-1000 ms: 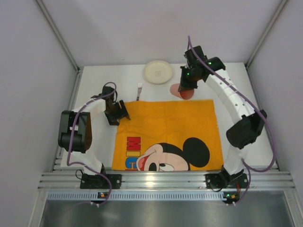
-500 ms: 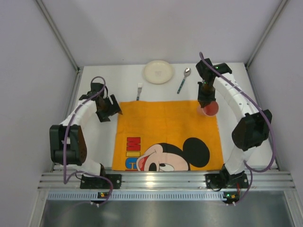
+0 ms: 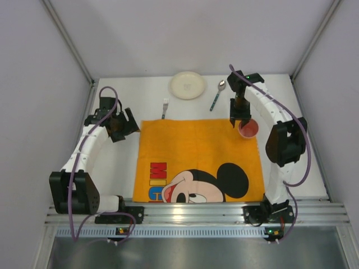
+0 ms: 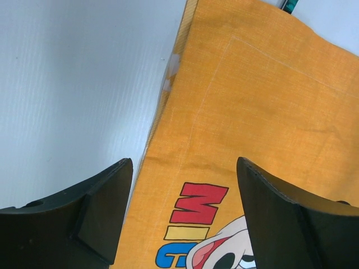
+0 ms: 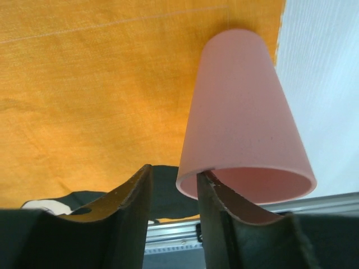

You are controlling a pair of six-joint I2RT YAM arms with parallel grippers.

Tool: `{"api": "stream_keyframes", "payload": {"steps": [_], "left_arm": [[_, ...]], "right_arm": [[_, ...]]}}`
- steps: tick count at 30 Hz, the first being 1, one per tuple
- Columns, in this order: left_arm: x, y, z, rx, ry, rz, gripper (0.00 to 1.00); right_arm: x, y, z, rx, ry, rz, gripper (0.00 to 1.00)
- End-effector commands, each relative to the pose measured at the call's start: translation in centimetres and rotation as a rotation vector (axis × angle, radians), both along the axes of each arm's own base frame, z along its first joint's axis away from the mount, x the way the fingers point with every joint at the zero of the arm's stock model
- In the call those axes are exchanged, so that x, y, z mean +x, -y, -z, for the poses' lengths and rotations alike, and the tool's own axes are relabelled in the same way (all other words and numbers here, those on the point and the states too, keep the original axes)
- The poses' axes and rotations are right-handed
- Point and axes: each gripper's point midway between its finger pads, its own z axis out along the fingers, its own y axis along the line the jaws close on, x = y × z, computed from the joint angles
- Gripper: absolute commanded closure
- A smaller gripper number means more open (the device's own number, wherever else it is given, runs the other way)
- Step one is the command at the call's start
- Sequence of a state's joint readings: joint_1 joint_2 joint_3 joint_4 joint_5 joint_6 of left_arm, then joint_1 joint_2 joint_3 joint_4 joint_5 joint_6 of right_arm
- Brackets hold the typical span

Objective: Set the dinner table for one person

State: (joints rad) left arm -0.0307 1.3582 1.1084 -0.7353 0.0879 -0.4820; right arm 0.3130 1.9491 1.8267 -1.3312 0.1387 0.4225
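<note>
The dinner table [image 3: 146, 89] is a white top with an orange Mickey Mouse placemat [image 3: 196, 157] on it. A pink cup [image 3: 248, 128] stands upright on the mat's far right corner. My right gripper [image 3: 240, 120] is at its rim. In the right wrist view one finger sits inside the cup [image 5: 241, 112] and the other stands off its wall with a gap, so the right gripper [image 5: 174, 171] is open. My left gripper [image 3: 120, 124] hovers open and empty over the mat's left edge; the left wrist view shows the left gripper [image 4: 184, 162] above the placemat [image 4: 252, 101] and table [image 4: 73, 84].
Behind the mat lie a cream plate [image 3: 187, 85], a fork [image 3: 165, 107] and a spoon [image 3: 217, 94] with a teal handle. Grey walls close in the table on three sides, and an aluminium rail [image 3: 196, 213] runs along the near edge.
My right gripper carried the pink cup from behind the mat to its far right corner, then parted its jaws. My left arm drew back to the left and opened wider.
</note>
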Motion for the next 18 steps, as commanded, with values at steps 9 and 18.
{"api": "stream_keyframes", "payload": {"steps": [9, 18], "left_arm": [[-0.1, 0.4, 0.5, -0.044, -0.027, -0.030, 0.21], [4.0, 0.5, 0.0, -0.039, -0.011, -0.049, 0.22]], "right_arm": [[1.9, 2.5, -5.3, -0.029, 0.101, 0.007, 0.45], [1.6, 4.3, -7.6, -0.006, 0.163, 0.036, 0.43]]}}
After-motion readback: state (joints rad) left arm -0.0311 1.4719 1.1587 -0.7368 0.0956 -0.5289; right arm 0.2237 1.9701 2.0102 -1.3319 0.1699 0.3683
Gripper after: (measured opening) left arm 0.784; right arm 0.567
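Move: The cup leans back towards the robot beside the right hand, its left rim between the barely parted fingertips and its middle about 4 cm to the right, 2 cm ahead and 6 cm below. The spoon lies some 19 cm ahead and 8 cm left, and the plate about 24 cm ahead and 21 cm left, both 11 cm below. From the left hand, the cup is roughly 45 cm right, 4 cm ahead and 5 cm below. Right fingers open wider off the cup's rim, moving about 5 cm forward, then 4 cm up and slightly right. ##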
